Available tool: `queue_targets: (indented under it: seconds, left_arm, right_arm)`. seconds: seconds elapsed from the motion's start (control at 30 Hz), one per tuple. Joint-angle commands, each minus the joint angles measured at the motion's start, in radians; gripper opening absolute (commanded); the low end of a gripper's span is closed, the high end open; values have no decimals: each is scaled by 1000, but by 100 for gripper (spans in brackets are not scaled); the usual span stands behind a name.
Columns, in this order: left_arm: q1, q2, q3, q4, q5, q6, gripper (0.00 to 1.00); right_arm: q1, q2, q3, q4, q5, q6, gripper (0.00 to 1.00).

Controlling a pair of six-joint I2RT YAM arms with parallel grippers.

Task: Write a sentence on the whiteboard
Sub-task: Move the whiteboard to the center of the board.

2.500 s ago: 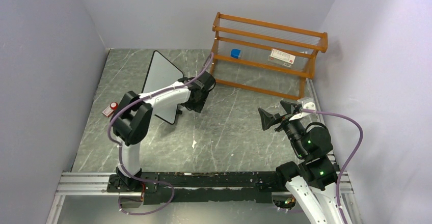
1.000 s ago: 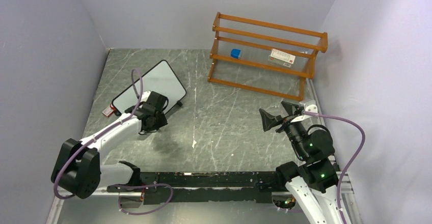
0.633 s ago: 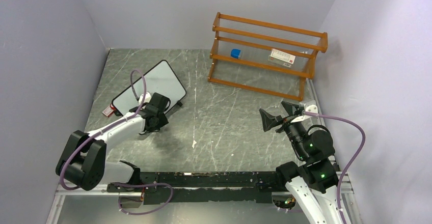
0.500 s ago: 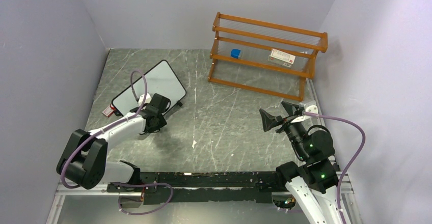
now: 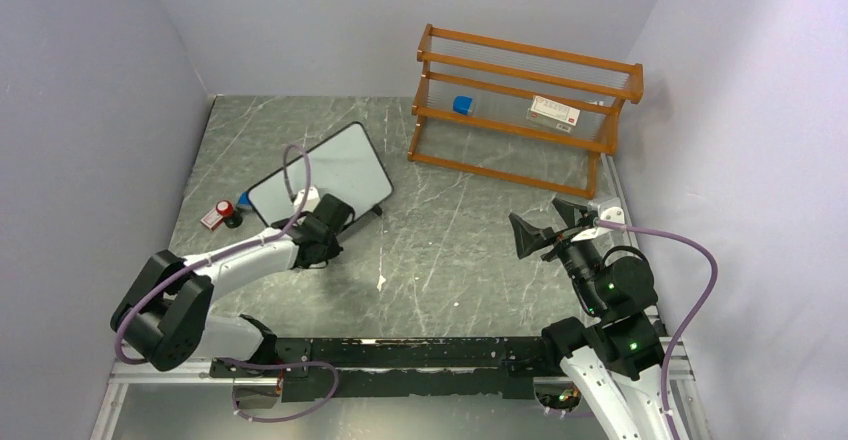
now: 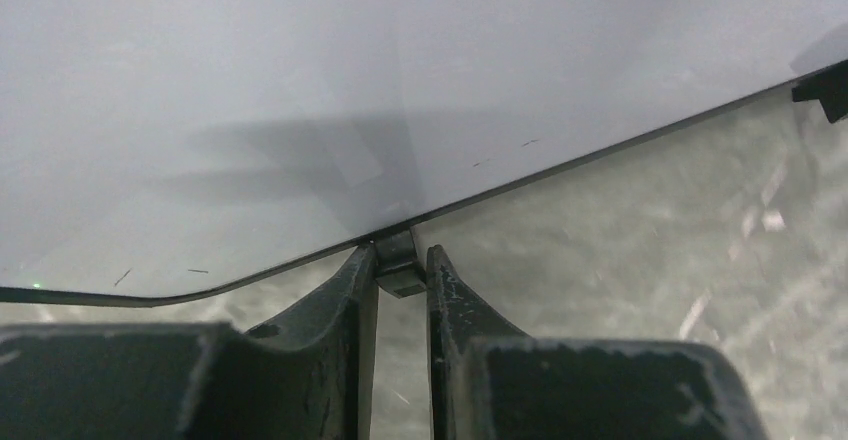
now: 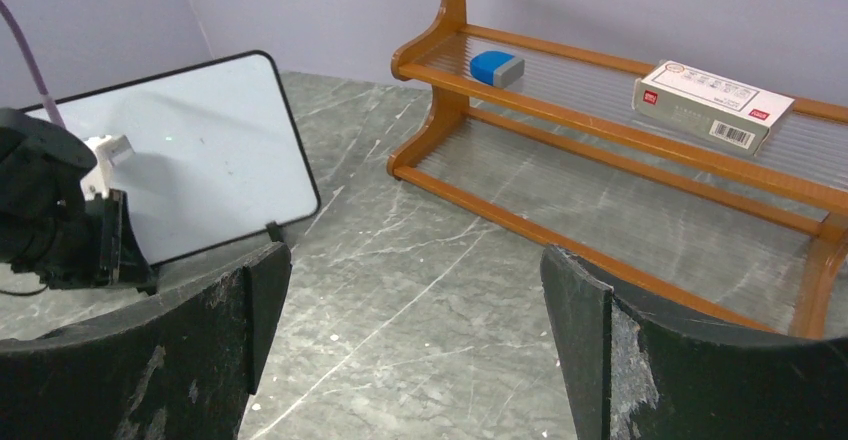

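The whiteboard (image 5: 322,168) leans tilted at the table's middle left, its white face blank; no sentence shows on it. My left gripper (image 5: 336,214) sits at the board's near edge. In the left wrist view the left gripper (image 6: 402,260) is shut on a little black foot (image 6: 398,272) under the whiteboard's (image 6: 300,90) black-framed edge. My right gripper (image 5: 540,222) hovers at the right, well away from the board. Seen from its own wrist, the right gripper (image 7: 412,290) is open and empty, facing the open table and the rack.
An orange wooden rack (image 5: 525,110) stands at the back right with a blue eraser (image 5: 462,105) and a white box (image 5: 554,111) on its shelf. A small red-capped object (image 5: 222,209) lies left of the board, near the left wall.
The left jaws have closed onto the board's foot. The board and the left gripper have shifted right, and the board has turned. The right arm has not moved.
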Motion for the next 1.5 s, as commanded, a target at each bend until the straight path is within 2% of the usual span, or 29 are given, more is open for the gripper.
queue_targets:
  seconds: [0.0,0.6,0.87,0.97,1.03,1.23,1.47]
  left_arm:
    - [-144,24,23,-13,33,-20,5]
    - [-530,267,269,-15,-5,-153,5]
    - [-617,325,337,-39,-18,-191,5]
    - [-635,321,351,-56,-36,-199,8]
    - [-645,314,362,-70,-46,-199,13]
    - [-664,275,390,-117,-64,-202,41]
    - [-672,170,358,-145,-50,-199,58]
  right_arm:
    - [3,-14,-9,24,-8,-5,100]
    - [4,-23,-7,24,1,-3,100]
    - [3,-29,-7,24,7,-2,100]
    - [3,-30,-7,24,7,-2,100]
    - [3,-31,-8,24,9,-1,100]
    - [3,-29,-4,23,12,0,100]
    - [3,13,23,3,34,20,100]
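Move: The left hand already pinches the whiteboard's near left foot. The board's middle is some 10 cm ahead, 2 cm left and 8 cm above it, the other foot about 14 cm right and 10 cm ahead. The open tabletop spot for this foot lies some 20 cm right and 8 cm back, beyond a white patch 13 cm right and 10 cm back. From the idle right hand, the board's middle is about 42 cm left, 15 cm ahead and 19 cm lower. Rightward and somewhat back towards the arms, the left hand draws the whiteboard by its foot over the tabletop, about 20 cm right and 8 cm back at an almost constant height, turning clockwise by some 25 degrees on the way. It slows near the front centre, then the fingers open, let go of the foot and rise about 3 cm. ##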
